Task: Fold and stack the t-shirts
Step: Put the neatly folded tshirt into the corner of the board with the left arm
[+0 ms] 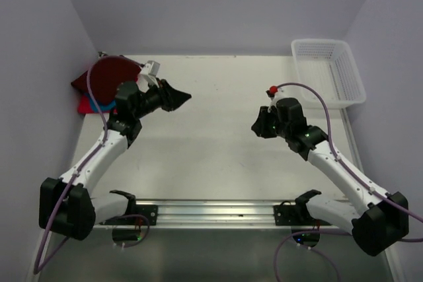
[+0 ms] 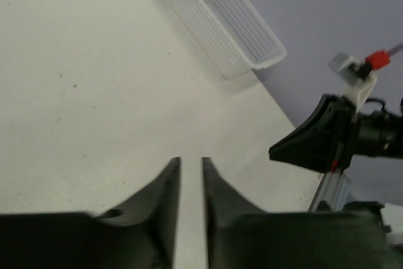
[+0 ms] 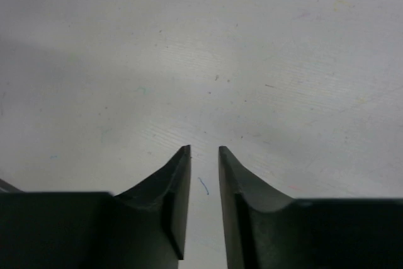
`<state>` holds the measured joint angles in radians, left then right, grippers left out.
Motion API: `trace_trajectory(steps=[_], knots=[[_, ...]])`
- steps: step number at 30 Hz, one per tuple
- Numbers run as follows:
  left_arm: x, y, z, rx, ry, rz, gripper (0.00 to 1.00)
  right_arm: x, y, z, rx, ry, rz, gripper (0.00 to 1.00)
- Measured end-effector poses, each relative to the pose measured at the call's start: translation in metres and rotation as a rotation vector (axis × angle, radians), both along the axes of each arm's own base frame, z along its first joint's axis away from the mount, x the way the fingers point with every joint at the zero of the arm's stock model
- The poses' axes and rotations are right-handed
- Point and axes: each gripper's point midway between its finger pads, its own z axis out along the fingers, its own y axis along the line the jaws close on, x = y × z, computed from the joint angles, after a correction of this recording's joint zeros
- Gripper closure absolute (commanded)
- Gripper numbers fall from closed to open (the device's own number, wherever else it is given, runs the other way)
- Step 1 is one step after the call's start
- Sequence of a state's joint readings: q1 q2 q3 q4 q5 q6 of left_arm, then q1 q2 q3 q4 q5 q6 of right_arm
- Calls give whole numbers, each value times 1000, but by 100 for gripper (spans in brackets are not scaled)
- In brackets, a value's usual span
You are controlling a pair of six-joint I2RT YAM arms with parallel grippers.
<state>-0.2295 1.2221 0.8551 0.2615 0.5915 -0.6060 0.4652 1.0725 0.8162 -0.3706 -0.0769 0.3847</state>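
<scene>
The t-shirts lie piled at the table's far left edge. The dark maroon one [image 1: 109, 74] is on top, the bright red-pink one [image 1: 84, 105] shows under it, and a sliver of the teal blue one [image 1: 106, 106] peeks out. My left gripper [image 1: 182, 97] [image 2: 191, 160] hovers just right of the pile and points right. Its jaws stand a narrow gap apart with only bare table between them. My right gripper [image 1: 256, 125] [image 3: 204, 149] hangs over mid-table, narrowly open and holding nothing. It also shows in the left wrist view [image 2: 296, 149].
A white mesh basket [image 1: 328, 74] [image 2: 227, 23] stands at the far right corner. The pale table [image 1: 218, 156] is walled on the left, back and right. A metal rail [image 1: 211, 212] with both arm bases runs along the near edge.
</scene>
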Motion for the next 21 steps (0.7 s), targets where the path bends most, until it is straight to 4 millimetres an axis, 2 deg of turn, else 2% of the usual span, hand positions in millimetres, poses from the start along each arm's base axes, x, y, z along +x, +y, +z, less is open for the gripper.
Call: trace_trajectory(steps=[2, 3, 4, 6, 8, 9, 15, 21], knots=[[-27, -12, -16, 38, 5, -41, 0, -1, -6, 5, -5, -15, -24, 52], [-38, -16, -23, 51, 11, -58, 0, -2, -8, 7, -11, -22, -30, 33], [-51, -22, -29, 70, 8, -83, 0, -3, -10, 8, -9, -24, -40, 24], [-71, -31, -36, 103, 3, -126, 0, -4, -14, 10, -27, -32, -48, 14], [-81, -34, -37, 135, -15, -143, 0, -5, -16, 10, -39, -27, -51, 12], [-83, -35, -38, 151, -22, -143, 0, -6, -17, 10, -43, -24, -51, 1], [-97, -44, -54, 295, -2, -145, 0, -9, -25, 11, -71, -20, -72, 1], [-107, -50, -65, 399, -12, -133, 0, -12, -36, 32, -85, -78, -98, 1]])
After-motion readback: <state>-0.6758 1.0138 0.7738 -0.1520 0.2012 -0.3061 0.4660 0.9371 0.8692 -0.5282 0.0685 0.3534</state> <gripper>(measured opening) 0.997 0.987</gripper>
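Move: The dark red folded t-shirt tops the stack in the far left corner, about 22 cm ahead of the empty left hand, 35 cm to its left and 23 cm below. Under that t-shirt, the blue shirt sits roughly 17 cm ahead of this hand and 31 cm left, and the pink-red shirt 15 cm ahead and 33 cm left. From the right hand the dark red t-shirt is some 29 cm ahead and 62 cm left; the white basket is 28 cm ahead and 33 cm right. The left hand, free of the stack, goes on backing away from the dark red t-shirt over bare table, about 10 cm back towards its base with some 5 cm to the right and 6 cm down, fast at first and then slowing, while it rolls its left side up by roughly 20 degrees and its nearly shut fingers spread wide. Meanwhile the empty right hand opens wide too and drifts a few centimetres right and up, clear of the table, with neither hand touching anything. ##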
